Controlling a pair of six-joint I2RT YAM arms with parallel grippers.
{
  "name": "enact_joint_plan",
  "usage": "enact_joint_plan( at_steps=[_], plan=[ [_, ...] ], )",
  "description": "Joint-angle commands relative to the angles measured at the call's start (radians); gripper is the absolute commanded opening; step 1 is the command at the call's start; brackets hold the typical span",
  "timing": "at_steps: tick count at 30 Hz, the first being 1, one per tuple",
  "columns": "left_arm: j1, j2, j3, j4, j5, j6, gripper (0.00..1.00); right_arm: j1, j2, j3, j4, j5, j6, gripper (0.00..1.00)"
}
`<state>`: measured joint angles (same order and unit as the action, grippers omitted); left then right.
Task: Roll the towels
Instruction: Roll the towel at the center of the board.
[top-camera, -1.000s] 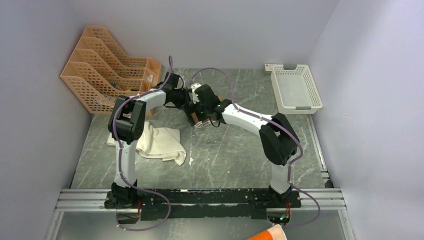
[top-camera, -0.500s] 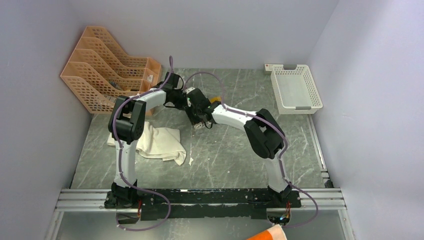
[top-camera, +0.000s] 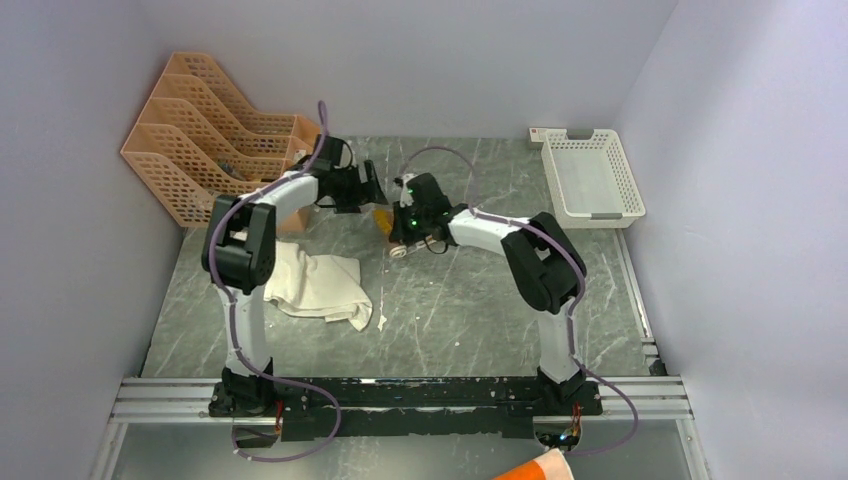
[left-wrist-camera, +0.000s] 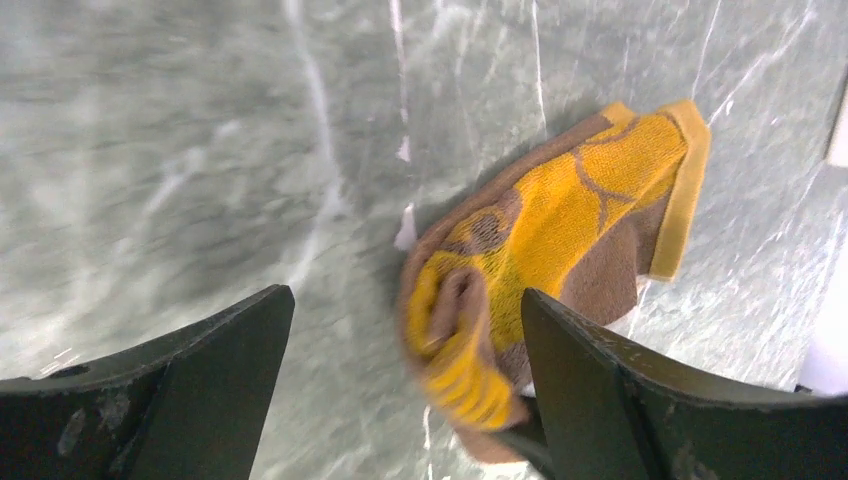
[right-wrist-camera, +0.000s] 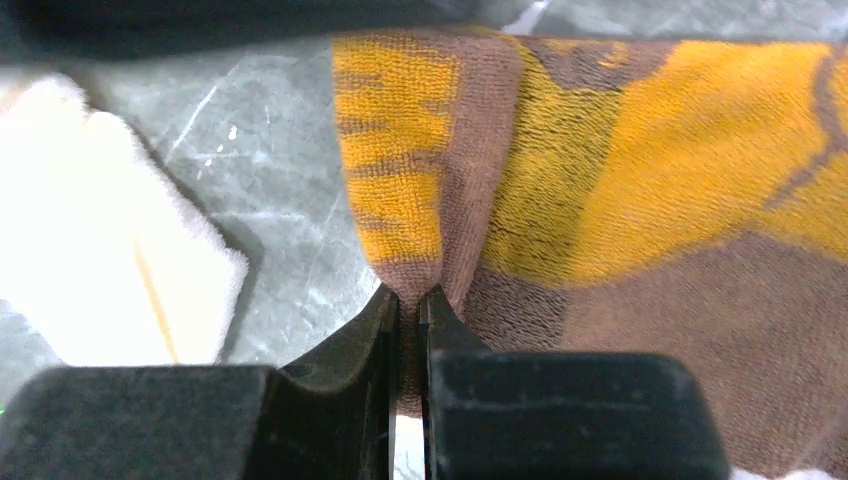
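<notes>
The brown-tan towel (left-wrist-camera: 560, 220), with its yellow patterned face up, lies partly rolled on the grey marble table; from above only a small yellow bit (top-camera: 384, 214) shows between the arms. My right gripper (right-wrist-camera: 410, 300) is shut on a pinched brown fold of it (right-wrist-camera: 420, 240). My left gripper (left-wrist-camera: 405, 293) stands open, drawn back, its fingers (left-wrist-camera: 210, 370) either side of the towel's rolled end without touching it. The cream-white towel (top-camera: 318, 283) lies crumpled by the left arm; a white corner (right-wrist-camera: 100, 240) shows in the right wrist view.
An orange slotted file rack (top-camera: 210, 130) stands at the back left, close behind the left gripper (top-camera: 366, 186). A white perforated basket (top-camera: 592, 178) sits at the back right. Grey walls close in both sides.
My left gripper has opened and pulled back left, off the brown towel. My right gripper has gone from open to shut on the towel's fold.
</notes>
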<state>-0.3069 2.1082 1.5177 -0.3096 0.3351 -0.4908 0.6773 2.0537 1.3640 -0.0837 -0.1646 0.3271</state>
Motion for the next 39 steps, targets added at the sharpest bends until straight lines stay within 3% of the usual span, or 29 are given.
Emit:
enact_joint_plan(
  at_steps=[1,5,11,17,26,29,34,39],
  plan=[
    [0.073,-0.136,-0.080,0.066,-0.011,-0.057,0.96,-0.097,-0.067,-0.104,0.199,-0.253,0.162,0.00],
    [0.076,-0.185,-0.161,0.109,0.018,-0.081,0.95,-0.172,-0.070,-0.188,0.362,-0.385,0.295,0.00],
    [0.023,-0.202,-0.294,0.226,0.066,-0.133,0.91,-0.220,0.001,-0.209,0.453,-0.489,0.414,0.00],
    [-0.040,-0.150,-0.278,0.290,0.086,-0.157,0.90,-0.222,0.063,-0.247,0.601,-0.562,0.535,0.00],
    [-0.042,-0.115,-0.279,0.342,0.112,-0.186,0.88,-0.225,0.135,-0.287,0.800,-0.602,0.697,0.00],
    [-0.044,-0.101,-0.276,0.338,0.102,-0.171,0.84,-0.227,0.156,-0.313,0.902,-0.612,0.779,0.00],
    [-0.047,-0.055,-0.242,0.335,0.102,-0.156,0.68,-0.234,0.194,-0.342,1.045,-0.630,0.878,0.00],
    [-0.054,-0.018,-0.189,0.305,0.079,-0.133,0.55,-0.237,0.190,-0.344,1.031,-0.625,0.870,0.06]
  ],
)
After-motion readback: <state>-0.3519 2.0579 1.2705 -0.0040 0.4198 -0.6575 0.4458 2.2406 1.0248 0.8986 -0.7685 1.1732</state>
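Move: The towel roll's far end lies about 4 cm back, 3 cm right and 3 cm below the left hand. From the right hand, already pinching the roll, the roll's middle is about 1 cm ahead and 2 cm left; the unrolled towel lies some 4 cm right and 1 cm ahead, 2 cm below. The white towel lies about 17 cm left and 10 cm back, 3 cm below. Right, still pinching, turns the roll some 50 degrees; left swings up-left, then back-right astride its far end, half-closing. ##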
